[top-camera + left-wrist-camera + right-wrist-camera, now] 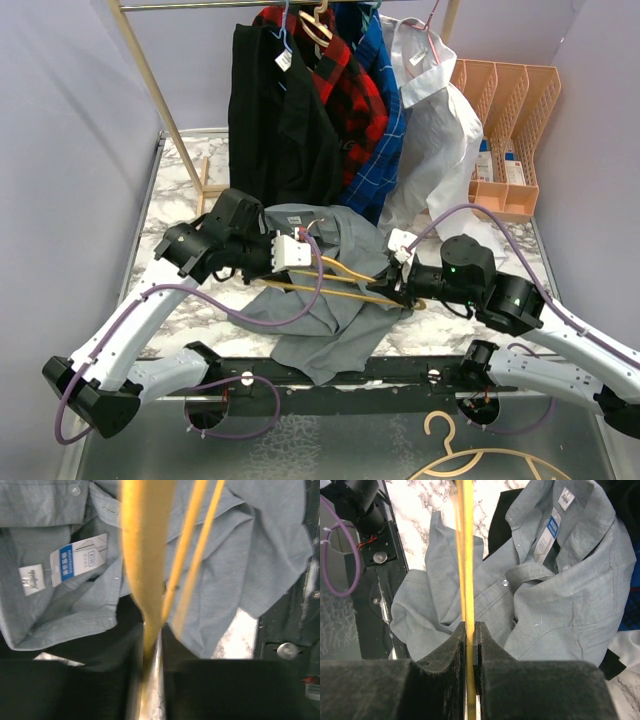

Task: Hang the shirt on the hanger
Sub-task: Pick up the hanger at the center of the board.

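The light-grey shirt (340, 330) lies crumpled on the marble table, collar and label up in both wrist views (260, 555) (560, 605). The thin yellow hanger (340, 292) is held well above it, spanning between the two grippers. My right gripper (385, 288) (470, 630) is shut on a hanger wire (466, 555), both pads pressed against it. My left gripper (308, 256) (152, 650) has the blurred hanger (145, 555) between its fingers. Those jaws stand narrowly apart, with a slit of light between the wire and the right finger.
Behind the shirt a wooden rack (150, 70) carries a black garment (275, 110), red plaid (345, 70) and blue plaid (385, 120) shirts and a white shirt (440, 130). An orange file organiser (510, 130) stands back right. A pale tan hanger (470, 455) lies below the arm bases.
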`<state>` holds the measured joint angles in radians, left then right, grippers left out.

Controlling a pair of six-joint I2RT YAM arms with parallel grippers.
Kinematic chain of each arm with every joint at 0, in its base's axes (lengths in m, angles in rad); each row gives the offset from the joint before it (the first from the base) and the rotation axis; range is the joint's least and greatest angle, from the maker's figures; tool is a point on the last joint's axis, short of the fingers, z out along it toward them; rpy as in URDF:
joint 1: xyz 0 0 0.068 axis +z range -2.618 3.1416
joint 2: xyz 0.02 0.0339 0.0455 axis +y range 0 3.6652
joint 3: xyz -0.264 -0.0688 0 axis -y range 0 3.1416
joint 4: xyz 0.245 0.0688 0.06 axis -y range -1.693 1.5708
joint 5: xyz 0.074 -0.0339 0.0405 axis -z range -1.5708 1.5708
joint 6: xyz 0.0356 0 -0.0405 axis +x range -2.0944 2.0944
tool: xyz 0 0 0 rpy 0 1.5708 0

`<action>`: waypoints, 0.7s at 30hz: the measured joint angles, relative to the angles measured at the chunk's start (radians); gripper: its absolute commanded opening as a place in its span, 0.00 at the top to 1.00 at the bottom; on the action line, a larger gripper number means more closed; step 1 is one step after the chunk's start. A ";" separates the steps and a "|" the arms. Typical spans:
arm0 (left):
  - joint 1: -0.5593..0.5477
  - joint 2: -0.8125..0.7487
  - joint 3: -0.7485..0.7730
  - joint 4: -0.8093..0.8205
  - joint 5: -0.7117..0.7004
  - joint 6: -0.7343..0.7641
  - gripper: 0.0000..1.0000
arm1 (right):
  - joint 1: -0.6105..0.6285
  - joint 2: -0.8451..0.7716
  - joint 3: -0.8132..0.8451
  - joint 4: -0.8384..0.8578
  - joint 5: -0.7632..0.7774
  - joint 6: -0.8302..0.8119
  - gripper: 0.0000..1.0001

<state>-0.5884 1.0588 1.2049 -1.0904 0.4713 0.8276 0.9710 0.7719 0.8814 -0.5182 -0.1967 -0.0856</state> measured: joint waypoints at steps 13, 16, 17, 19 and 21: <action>0.064 0.071 0.033 0.018 0.000 0.067 1.00 | -0.016 0.027 -0.043 0.080 -0.037 -0.020 0.12; 0.152 0.072 0.056 0.019 0.022 0.130 1.00 | -0.012 0.000 -0.043 0.132 0.004 -0.015 0.11; 0.202 0.071 0.060 0.012 0.040 0.161 1.00 | -0.010 -0.015 -0.039 0.143 0.030 -0.015 0.11; 0.318 0.069 0.060 -0.005 0.071 0.218 1.00 | -0.010 -0.051 -0.008 0.146 0.111 -0.008 0.10; 0.462 0.072 0.059 -0.016 0.098 0.282 1.00 | -0.010 -0.076 0.039 0.145 0.180 0.002 0.10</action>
<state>-0.1265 1.1305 1.2640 -1.1069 0.5697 1.1095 0.9611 0.6964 0.9207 -0.3733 -0.0170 -0.0841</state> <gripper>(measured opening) 0.065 0.892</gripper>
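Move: The hanger lies across between the hands, about level with both: its middle is roughly 12 cm right of the left hand, level fore and aft, its near end already between the part-open fingers. From the right hand, still pinching the other end, that middle is some 6 cm left and 3 cm ahead. The shirt's middle is about 11 cm right, 2 cm ahead and 22 cm below the left hand; the rack foot is 22 cm ahead, 15 cm left, also well below. The hanger changes hands: the left fingers close and pinch its left end, easing forward a little, then the right fingers open wide and let go, withdrawing up about 7 cm and slightly forward. The left arm then speeds up, carrying it about 8 cm forward and 8 cm left overall, away from the right hand, turning some 10 degrees counter-clockwise. ##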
